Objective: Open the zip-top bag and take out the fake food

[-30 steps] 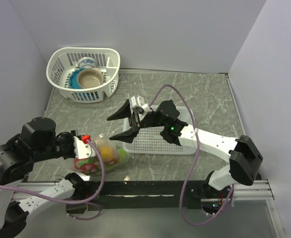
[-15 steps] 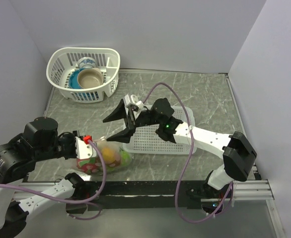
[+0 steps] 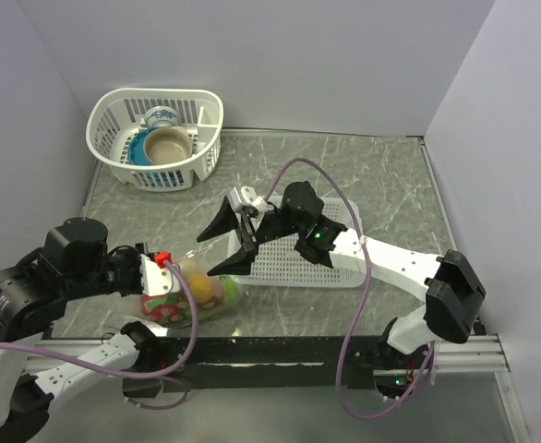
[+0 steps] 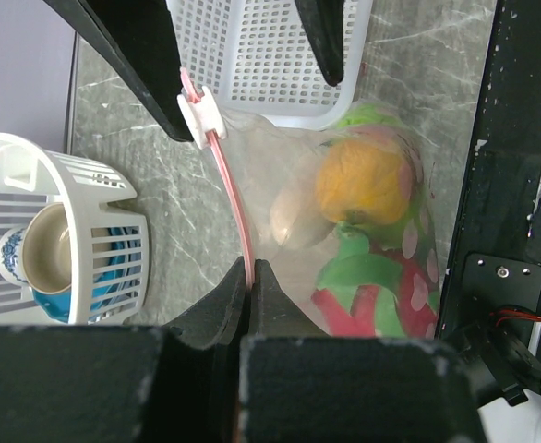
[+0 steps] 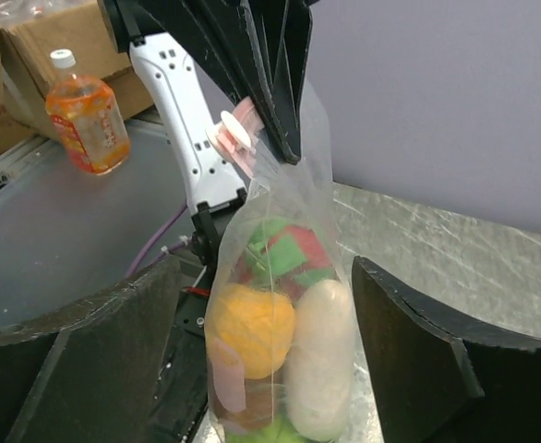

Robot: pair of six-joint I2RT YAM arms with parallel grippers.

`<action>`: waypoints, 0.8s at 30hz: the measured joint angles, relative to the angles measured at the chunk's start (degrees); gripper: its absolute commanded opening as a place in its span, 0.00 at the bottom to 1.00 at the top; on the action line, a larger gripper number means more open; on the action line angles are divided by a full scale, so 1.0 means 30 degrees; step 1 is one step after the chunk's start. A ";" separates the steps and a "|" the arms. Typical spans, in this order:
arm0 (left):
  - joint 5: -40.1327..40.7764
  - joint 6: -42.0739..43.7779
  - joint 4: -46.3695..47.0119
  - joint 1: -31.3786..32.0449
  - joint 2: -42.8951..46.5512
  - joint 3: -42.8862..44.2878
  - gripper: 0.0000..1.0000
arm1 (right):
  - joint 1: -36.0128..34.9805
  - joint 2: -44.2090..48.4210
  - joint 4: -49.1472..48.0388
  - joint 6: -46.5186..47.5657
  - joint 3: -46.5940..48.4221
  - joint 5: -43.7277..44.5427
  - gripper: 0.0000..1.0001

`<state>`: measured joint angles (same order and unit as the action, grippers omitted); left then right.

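Note:
The clear zip-top bag (image 3: 217,293) hangs at the near left of the table, with its pink zipper strip (image 4: 234,198) uppermost. My left gripper (image 4: 252,268) is shut on that strip, and the white slider (image 4: 201,111) sits farther along it. The fake food (image 5: 252,328) fills the bag: an orange piece, a white oblong (image 5: 318,360) and a red-and-green dragon fruit (image 4: 372,286). My right gripper (image 5: 266,265) is open, its fingers up by the slider, just short of the bag and neither pressing it. In the top view the right gripper (image 3: 219,244) reaches in from the right.
A white basket (image 3: 155,92) holding bowls and a cup stands at the back left. A flat white mesh tray (image 3: 289,263) lies under my right arm, just right of the bag. An orange drink bottle (image 5: 88,115) and cardboard boxes stand beyond the near table edge.
My right gripper has moved left and down towards the bag and is now just short of it, still open. The left gripper and the bag have stayed almost still.

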<state>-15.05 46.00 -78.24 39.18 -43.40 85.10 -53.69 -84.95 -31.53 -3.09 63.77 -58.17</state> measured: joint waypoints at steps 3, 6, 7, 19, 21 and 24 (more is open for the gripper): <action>0.0000 0.0000 0.0007 0.0000 -0.0073 0.0000 0.01 | 0.0000 -0.0007 -0.0765 -0.0685 0.0000 0.0022 0.75; 0.0007 -0.0015 0.0124 0.0000 -0.0138 0.0000 0.01 | -0.0007 -0.0087 -0.1996 -0.1625 0.0000 0.0022 0.75; 0.0007 -0.0022 0.0197 0.0000 -0.0146 0.0000 0.01 | -0.0015 -0.0146 -0.2433 -0.1916 0.0000 0.0022 0.75; 0.0015 -0.0073 0.0408 0.0000 -0.0255 0.0000 0.01 | -0.0525 -0.1523 -0.5005 -0.4087 0.0000 0.0255 0.36; 0.0015 -0.0073 0.0423 0.0000 -0.0255 0.0000 0.01 | -0.0554 -0.1523 -0.5151 -0.4189 0.0000 0.0401 0.36; 0.0015 -0.0102 0.0430 0.0000 -0.0248 0.0000 0.01 | -0.0561 -0.1530 -0.5501 -0.4415 0.0000 0.0561 0.33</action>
<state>-15.00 45.69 -76.95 39.18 -44.14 85.10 -55.37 -89.54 -48.03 -16.34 63.77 -56.49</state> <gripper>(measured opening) 0.031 0.364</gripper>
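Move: The bag's white zip slider lies about 4 cm left of the open right hand, some 1 cm back and about 2 cm above it. The orange food inside the hanging bag is roughly 5 cm to that hand's left, 1 cm back and 17 cm below. The white tray's middle is about 13 cm ahead, 16 cm right and 29 cm down. From the left hand, the slider is some 5 cm right and 3 cm ahead, about level. The left fingers keep their pinch on the bag's zip strip and barely shift, while the right fingers close from wide to roughly a third open around the slider end; their touch on it can't be made out. The right hand first rises about 2 cm, then eases some 1.5 cm left towards the slider, sinking a little and edging back. ##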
